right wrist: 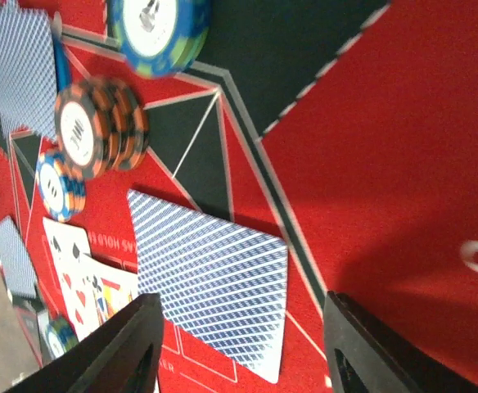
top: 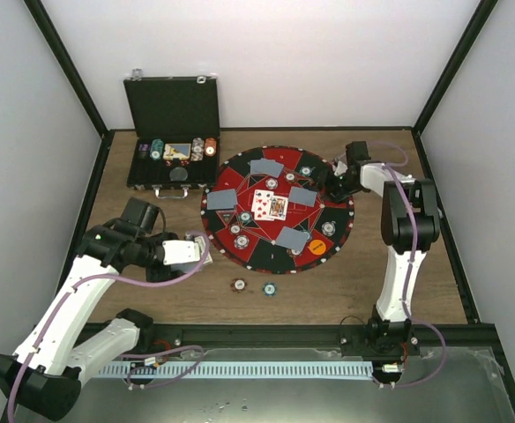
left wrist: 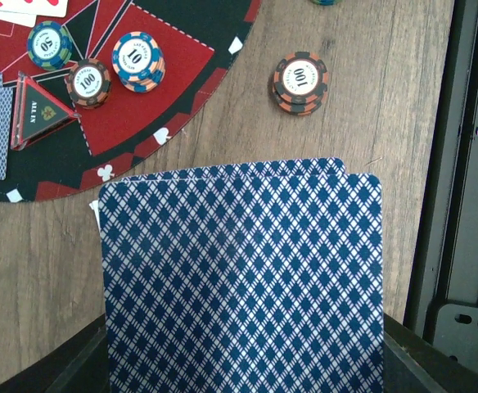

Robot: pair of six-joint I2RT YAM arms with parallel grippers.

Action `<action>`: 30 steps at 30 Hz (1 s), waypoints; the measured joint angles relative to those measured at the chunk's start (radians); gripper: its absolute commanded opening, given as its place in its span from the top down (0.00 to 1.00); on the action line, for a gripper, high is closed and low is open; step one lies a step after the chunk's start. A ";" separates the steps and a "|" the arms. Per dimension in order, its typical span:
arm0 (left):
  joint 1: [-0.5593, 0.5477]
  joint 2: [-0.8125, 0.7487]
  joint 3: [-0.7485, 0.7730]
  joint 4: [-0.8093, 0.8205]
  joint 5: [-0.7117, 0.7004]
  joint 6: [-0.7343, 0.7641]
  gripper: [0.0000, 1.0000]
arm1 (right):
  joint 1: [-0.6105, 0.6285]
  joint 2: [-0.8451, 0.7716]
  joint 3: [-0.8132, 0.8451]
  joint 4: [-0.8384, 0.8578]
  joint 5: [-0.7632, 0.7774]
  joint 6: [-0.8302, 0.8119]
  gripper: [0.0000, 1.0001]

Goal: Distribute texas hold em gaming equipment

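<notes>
My left gripper [top: 191,251] hovers over the wood just left of the round mat, shut on a small stack of blue-backed playing cards [left wrist: 239,278] that fills the lower middle of the left wrist view and hides part of its fingers. My right gripper [right wrist: 239,360] is low over the mat's right side, its jaws open. One face-down card [right wrist: 210,278] lies flat on the red felt just ahead of them, untouched. Chip stacks [right wrist: 100,127] sit beyond it. More face-down cards [top: 266,166] ring the mat, with face-up cards [top: 270,205] at its centre. An orange button [top: 317,246] lies near the front rim.
The black case [top: 171,132] stands open at the back left with chips in its tray. Two chip stacks [top: 239,285] sit on the wood in front of the mat [top: 240,256]. A triangular marker [left wrist: 42,115] lies on the mat's left side beside several chips [left wrist: 138,60].
</notes>
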 measured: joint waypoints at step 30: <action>0.000 0.010 0.000 0.000 0.016 0.000 0.93 | 0.805 -0.585 -0.492 0.626 -0.089 0.542 0.12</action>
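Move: The deck in the left gripper lies about 37 cm left, 30 cm back and 13 cm above the right hand; for the left hand it sits right at the fingertips. The card box stands on the table about 35 cm left and 23 cm back of the right hand. Near the way lie the card just laid, some 6 cm left and 1 cm back, the face-up cards, 16 cm left and 5 cm back, and the near cards, 10 cm left and 15 cm back. Lift the already half-open right gripper clear of the card just laid, then swing it back and left over the mat towards the deck, some 37 cm across and 16 cm up. Open the fingers almost fully on the way, turning the wrist about 30 degrees counter-clockwise while its left side rises. Keep the left gripper still, holding the deck. ##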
